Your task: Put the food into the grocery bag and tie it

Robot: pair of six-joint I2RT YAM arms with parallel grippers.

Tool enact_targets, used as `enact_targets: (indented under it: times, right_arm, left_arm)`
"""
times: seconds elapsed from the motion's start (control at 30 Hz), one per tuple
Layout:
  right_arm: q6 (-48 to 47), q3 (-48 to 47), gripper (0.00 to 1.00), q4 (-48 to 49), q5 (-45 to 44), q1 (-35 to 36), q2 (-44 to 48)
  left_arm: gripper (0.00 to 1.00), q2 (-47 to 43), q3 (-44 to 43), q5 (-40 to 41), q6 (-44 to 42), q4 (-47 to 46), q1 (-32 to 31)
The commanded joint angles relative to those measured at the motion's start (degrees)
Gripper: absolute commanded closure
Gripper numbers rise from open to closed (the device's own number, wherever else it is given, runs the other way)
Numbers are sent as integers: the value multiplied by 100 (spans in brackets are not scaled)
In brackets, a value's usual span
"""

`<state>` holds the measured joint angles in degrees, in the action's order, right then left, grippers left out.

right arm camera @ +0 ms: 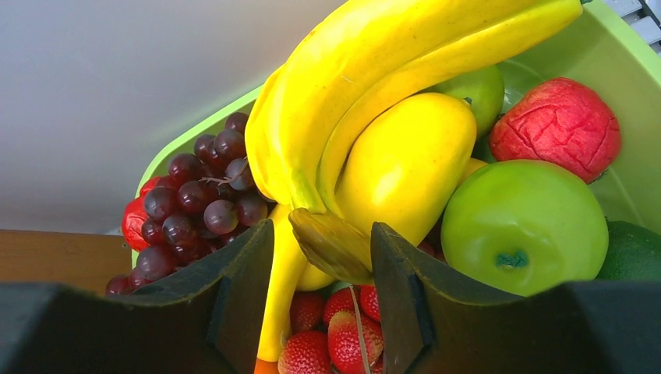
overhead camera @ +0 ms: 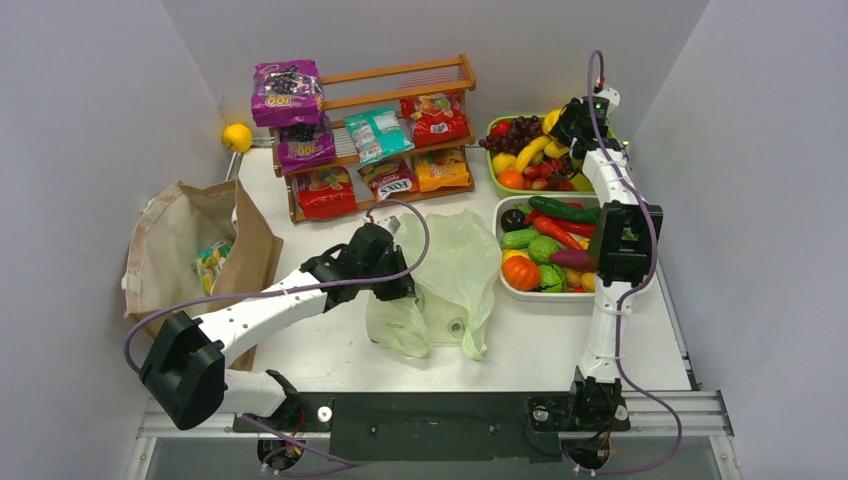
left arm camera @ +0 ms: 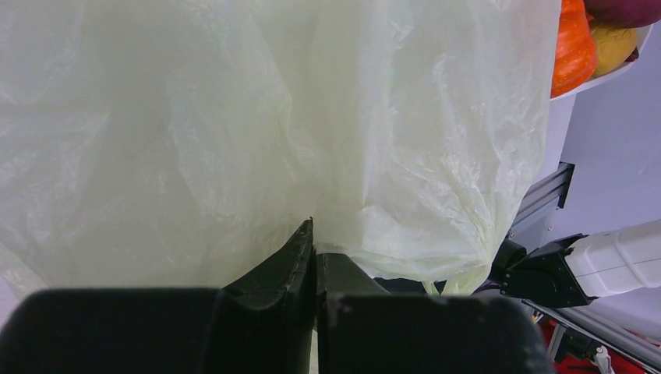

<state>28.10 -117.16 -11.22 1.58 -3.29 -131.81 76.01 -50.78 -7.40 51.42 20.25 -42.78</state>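
The pale green grocery bag lies crumpled mid-table and fills the left wrist view. My left gripper is shut on a fold of its left edge. Over the green fruit basket at the back right, my right gripper is open. Its jaws stand on either side of the brown stem of the yellow banana bunch, and the right finger touches the stem. Snack packets, one marked FOX'S, sit on the wooden rack.
A white tray of toy vegetables sits right of the bag. A brown paper bag stands at the left with a packet inside. A yellow ball rests by the back wall. Grapes, strawberries and a green apple crowd the bananas.
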Motion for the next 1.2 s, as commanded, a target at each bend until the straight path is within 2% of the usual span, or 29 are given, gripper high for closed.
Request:
enact_targets:
  times: [0.0,0.27,0.33,0.63,0.8,1.17]
  right_arm:
    - [-49,-30,55,49,52,30,-65]
    - [-314,-127,56,-221,15,15,-198]
    - [-317,-130,59,-239,17,21,-218]
    - [-330,-391,92,-586,-30,30,-117]
    - [-368,-450,100,-740,-10,100,139]
    - [-483,-223,100,-1041,-141,555,1246]
  left_arm:
    - [100,-121,26,-66,-62,-276,67]
    - [100,-120,45,-150,-67,-301,141]
    - [100,-120,9,-140,-95,-254,147]
    - [100,-192,22,-119,-88,-236,190]
    - [100,-193,34,-84,-29,-237,206]
    - [100,-216,-356,-67,-88,111,286]
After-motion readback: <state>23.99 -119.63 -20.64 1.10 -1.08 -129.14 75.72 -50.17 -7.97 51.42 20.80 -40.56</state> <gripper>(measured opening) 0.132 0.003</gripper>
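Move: The banana bunch's dark stem is just under the right fingers, its middle some 4 cm ahead, 4 cm right and 2 cm below this hand. The green apple sits roughly 7 cm right and 2 cm back of the hand, the grapes about 8 cm left and 1 cm ahead, both about 5 cm below it. From the left hand, which holds the grocery bag's rim, the bananas lie about 41 cm ahead, 43 cm right, nearly level. Straight down about 2.5 cm first: the right hand sinks with half-open fingers until they straddle the banana stem, then closes them and pinches it. With the stem held it rises some 4 cm, drawing back and left about 2 cm each towards the end. The left hand, fingers still shut, keeps its pinch on the bag's rim, barely shifting. ##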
